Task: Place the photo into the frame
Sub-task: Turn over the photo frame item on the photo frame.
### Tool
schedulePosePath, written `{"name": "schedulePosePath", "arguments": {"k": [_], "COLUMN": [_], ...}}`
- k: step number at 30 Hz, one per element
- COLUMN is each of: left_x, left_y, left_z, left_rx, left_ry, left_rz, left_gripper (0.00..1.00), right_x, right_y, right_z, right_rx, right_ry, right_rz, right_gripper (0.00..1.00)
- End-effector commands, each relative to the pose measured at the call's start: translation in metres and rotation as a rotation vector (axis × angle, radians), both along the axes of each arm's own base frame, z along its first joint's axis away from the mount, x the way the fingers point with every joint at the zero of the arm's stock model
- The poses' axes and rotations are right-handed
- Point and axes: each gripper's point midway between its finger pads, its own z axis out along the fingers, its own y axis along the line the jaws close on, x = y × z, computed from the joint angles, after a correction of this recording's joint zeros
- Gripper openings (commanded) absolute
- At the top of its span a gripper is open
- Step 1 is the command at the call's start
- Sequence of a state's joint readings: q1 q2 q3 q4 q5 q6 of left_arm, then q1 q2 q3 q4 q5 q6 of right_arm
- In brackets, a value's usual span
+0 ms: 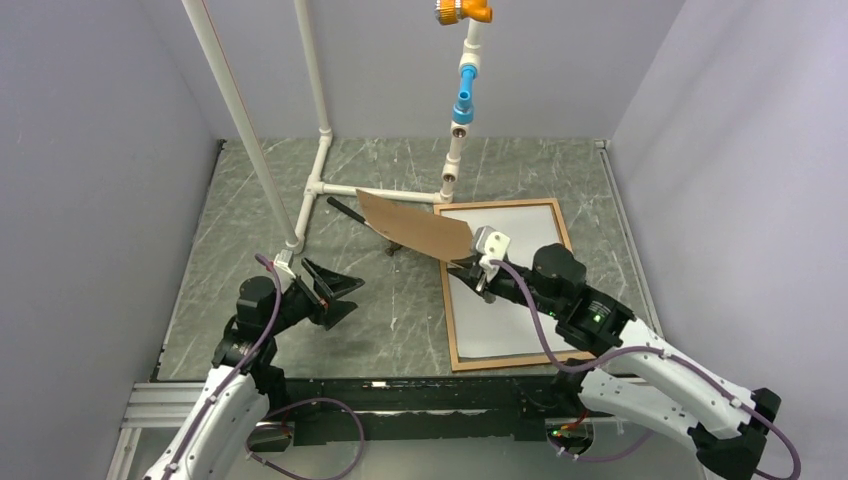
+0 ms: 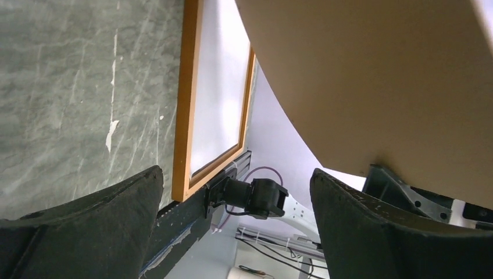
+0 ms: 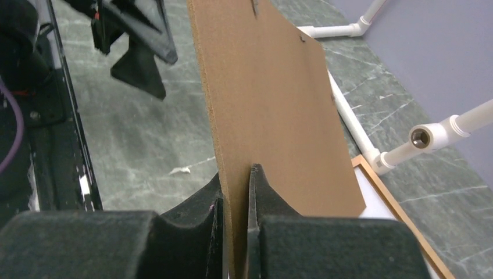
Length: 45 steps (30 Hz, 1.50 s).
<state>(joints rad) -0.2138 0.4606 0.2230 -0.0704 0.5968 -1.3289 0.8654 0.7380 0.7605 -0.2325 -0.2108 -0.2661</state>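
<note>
The frame (image 1: 447, 300) lies flat on the table at the right, a thin orange-brown rectangle. Inside it lies the photo (image 1: 510, 290), plain white side up. My right gripper (image 1: 478, 272) hovers over the frame's upper left part, shut on the lower corner of a brown backing board (image 1: 415, 228) that tilts up and to the left. In the right wrist view the board (image 3: 267, 104) stands edge-on between the fingers (image 3: 235, 174), with the frame rail (image 3: 407, 221) beyond it. My left gripper (image 1: 335, 293) hangs wide open left of the frame with nothing in it; its view shows the frame (image 2: 186, 104), photo (image 2: 218, 87) and board (image 2: 372, 70).
A white pipe stand (image 1: 320, 150) rises at the back left, its base pipe running along the table behind the board. A pipe arm with blue and orange fittings (image 1: 463, 95) hangs above the frame's far edge. A black strut (image 1: 345, 208) pokes out under the board. Grey walls enclose the table.
</note>
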Motion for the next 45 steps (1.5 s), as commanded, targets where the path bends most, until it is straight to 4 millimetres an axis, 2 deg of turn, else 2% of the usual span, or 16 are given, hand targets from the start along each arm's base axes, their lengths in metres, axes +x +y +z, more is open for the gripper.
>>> {"name": "schedulePosePath", "arguments": {"k": [1,5,8,14,19,23,29,32,38,41,42,45], "left_x": [0.006,0.008,0.01,0.012,0.017,0.016,0.013,0.012,0.013,0.014,0.014,0.017], "left_y": [-0.001,0.003,0.005,0.004,0.006,0.005,0.011,0.011,0.004,0.003,0.002,0.001], "left_z": [0.012,0.01,0.011,0.008,0.0,-0.017,-0.052,-0.063,-0.067,-0.069,-0.068,-0.065], "left_rx": [-0.064,-0.052,-0.06,-0.044,-0.049,-0.005,0.18,0.176,0.109,0.123,0.124,0.106], "left_ry": [-0.028,-0.025,-0.027,-0.027,-0.039,-0.017,0.057,0.068,0.022,0.014,0.01,-0.016], "left_rz": [0.024,0.056,0.08,0.072,0.092,0.071,0.033,0.027,0.007,-0.008,-0.012,-0.01], "left_gripper": [1.0,0.99,0.99,0.99,0.99,1.0,0.99,1.0,0.99,0.99,0.99,0.99], "right_x": [-0.023,-0.026,-0.028,-0.034,-0.04,-0.044,-0.052,-0.057,-0.062,-0.065,-0.066,-0.071], "right_y": [0.002,0.004,0.001,-0.003,-0.001,0.005,0.016,0.02,0.027,0.03,0.031,0.034], "right_z": [-0.095,-0.098,-0.11,-0.121,-0.116,-0.112,-0.111,-0.113,-0.112,-0.103,-0.099,-0.087], "right_rx": [-0.07,0.021,0.018,-0.018,0.034,0.082,0.093,0.077,0.065,0.089,0.106,0.144], "right_ry": [0.476,0.501,0.521,0.546,0.565,0.611,0.703,0.748,0.832,0.834,0.83,0.819], "right_rz": [-0.116,-0.143,-0.166,-0.163,-0.141,-0.128,-0.099,-0.076,-0.075,-0.047,-0.03,0.015], "right_gripper": [0.05,0.11,0.17,0.5,0.68,0.75,0.8,0.84,0.88,0.92,0.98,1.0]}}
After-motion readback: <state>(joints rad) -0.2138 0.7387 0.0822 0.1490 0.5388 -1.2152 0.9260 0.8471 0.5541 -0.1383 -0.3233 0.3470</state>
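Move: The right hand still pinches the brown board by its edge; the board's middle is about 9 cm ahead and 10 cm to the left, near hand height. The frame's middle lies some 15 cm ahead, 11 cm to the right and 25 cm below. The pipe stand's foot is about 37 cm ahead and 4 cm left, at table height. From the empty left hand, the frame is roughly 15 cm ahead and 38 cm to the right, 15 cm lower. Downward by about 10 cm, and some 5 cm back with a little left, the right hand sinks towards the frame's near-left corner while rolling nearly 40 degrees, its upper side tipping forward. Early in the descent its fingers start to open, going from nearly shut to wide and ending their pinch on the board. The left hand, open and empty, dips about 9 cm. ##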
